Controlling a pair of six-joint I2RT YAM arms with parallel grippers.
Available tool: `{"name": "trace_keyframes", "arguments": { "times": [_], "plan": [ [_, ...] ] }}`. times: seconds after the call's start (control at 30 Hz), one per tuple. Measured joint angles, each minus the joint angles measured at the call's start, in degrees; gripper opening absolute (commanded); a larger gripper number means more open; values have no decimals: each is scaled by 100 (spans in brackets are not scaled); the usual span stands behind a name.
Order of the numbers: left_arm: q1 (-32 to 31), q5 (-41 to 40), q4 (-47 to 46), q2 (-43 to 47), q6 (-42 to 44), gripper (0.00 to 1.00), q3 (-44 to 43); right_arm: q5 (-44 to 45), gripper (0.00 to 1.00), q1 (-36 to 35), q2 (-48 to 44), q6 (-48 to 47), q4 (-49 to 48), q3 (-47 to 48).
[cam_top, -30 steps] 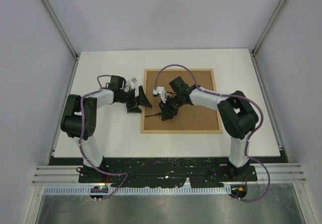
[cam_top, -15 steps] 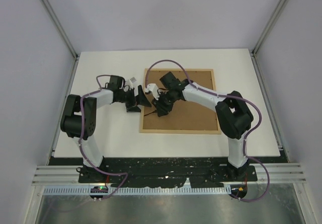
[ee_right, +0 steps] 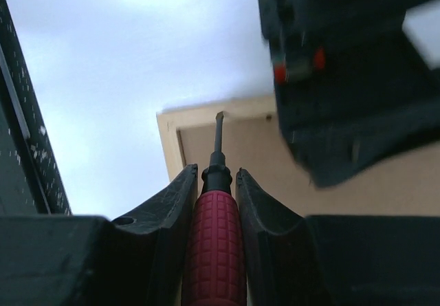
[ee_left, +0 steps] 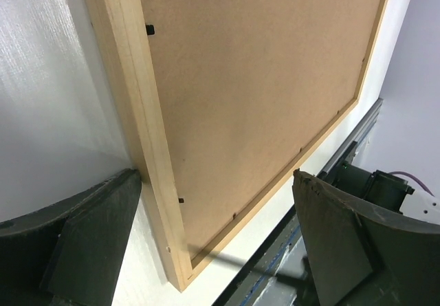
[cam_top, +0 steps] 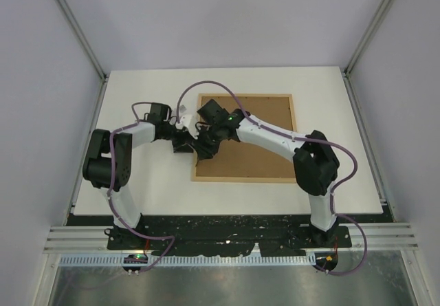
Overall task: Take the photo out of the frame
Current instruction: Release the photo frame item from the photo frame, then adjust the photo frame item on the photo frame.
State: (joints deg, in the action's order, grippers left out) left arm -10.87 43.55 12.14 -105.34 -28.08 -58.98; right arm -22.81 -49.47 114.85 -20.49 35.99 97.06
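Observation:
The frame (cam_top: 254, 148) lies back-up on the white table, showing its brown fibreboard panel (ee_left: 261, 79) and light-wood border (ee_right: 206, 124). The photo is hidden. My left gripper (cam_top: 184, 141) stands open at the frame's left edge, and its fingers (ee_left: 89, 251) straddle that border (ee_left: 151, 155) near the frame's near-left corner. My right gripper (cam_top: 204, 148) is shut on a red-handled screwdriver (ee_right: 214, 244). The screwdriver's tip (ee_right: 219, 117) lies at the inner side of the border near a corner. The two grippers sit close together.
Small black retaining tabs (ee_left: 149, 28) sit along the panel's rim. The white table (cam_top: 137, 100) is walled by pale panels and metal posts. A black base plate (cam_top: 227, 227) and purple cables (cam_top: 206, 86) lie near the arms. The left gripper's body (ee_right: 344, 79) looms beside the screwdriver.
My right arm has swung left across the frame's back to its left edge, carrying the screwdriver. The left arm has stayed in place, open.

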Motion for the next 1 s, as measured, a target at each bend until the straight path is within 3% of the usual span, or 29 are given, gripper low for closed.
{"name": "trace_keyframes", "arguments": {
  "times": [0.17, 0.4, 0.67, 1.0],
  "plan": [
    [79, -146, 216, 92, 181, 93, -4, -146, 8, 450, -1126, -203, 155, -1342],
    [92, -966, 1303, 249, 837, 88, -361, -846, 8, 1967, -3195, -494, 157, -2743],
    [-470, -2026, 2365, 372, 1508, 81, -787, -597, 8, 2387, -3296, -210, -348, -3731],
    [-763, -2232, 2564, 186, 1464, 75, -796, -487, 8, 2437, -3329, -24, -697, -3770]
  ]
}}
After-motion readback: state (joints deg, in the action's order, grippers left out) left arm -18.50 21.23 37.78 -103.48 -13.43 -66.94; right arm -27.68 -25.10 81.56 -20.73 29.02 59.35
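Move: The left rail of the frame runs under my left hand, roughly 1 cm to its right and 4 cm below; the black tab near the near-left corner is some 7 cm back and 1 cm right of that hand. My right hand still grips the screwdriver. From it, the middle of the backing board is about 15 cm right, 6 cm ahead and 11 cm below, while that same tab sits about 4 cm back and 5 cm left. I sweep the screwdriver about 20 cm right, away from the left rail and out over the backing board, arching up some 5 cm midway, sinking again and turning about 20 degrees clockwise, grip kept. My left hand shifts left, then back about 4 cm towards the near-left corner, sinking slightly as its fingers tip steeper downward and close by about a fifth. ##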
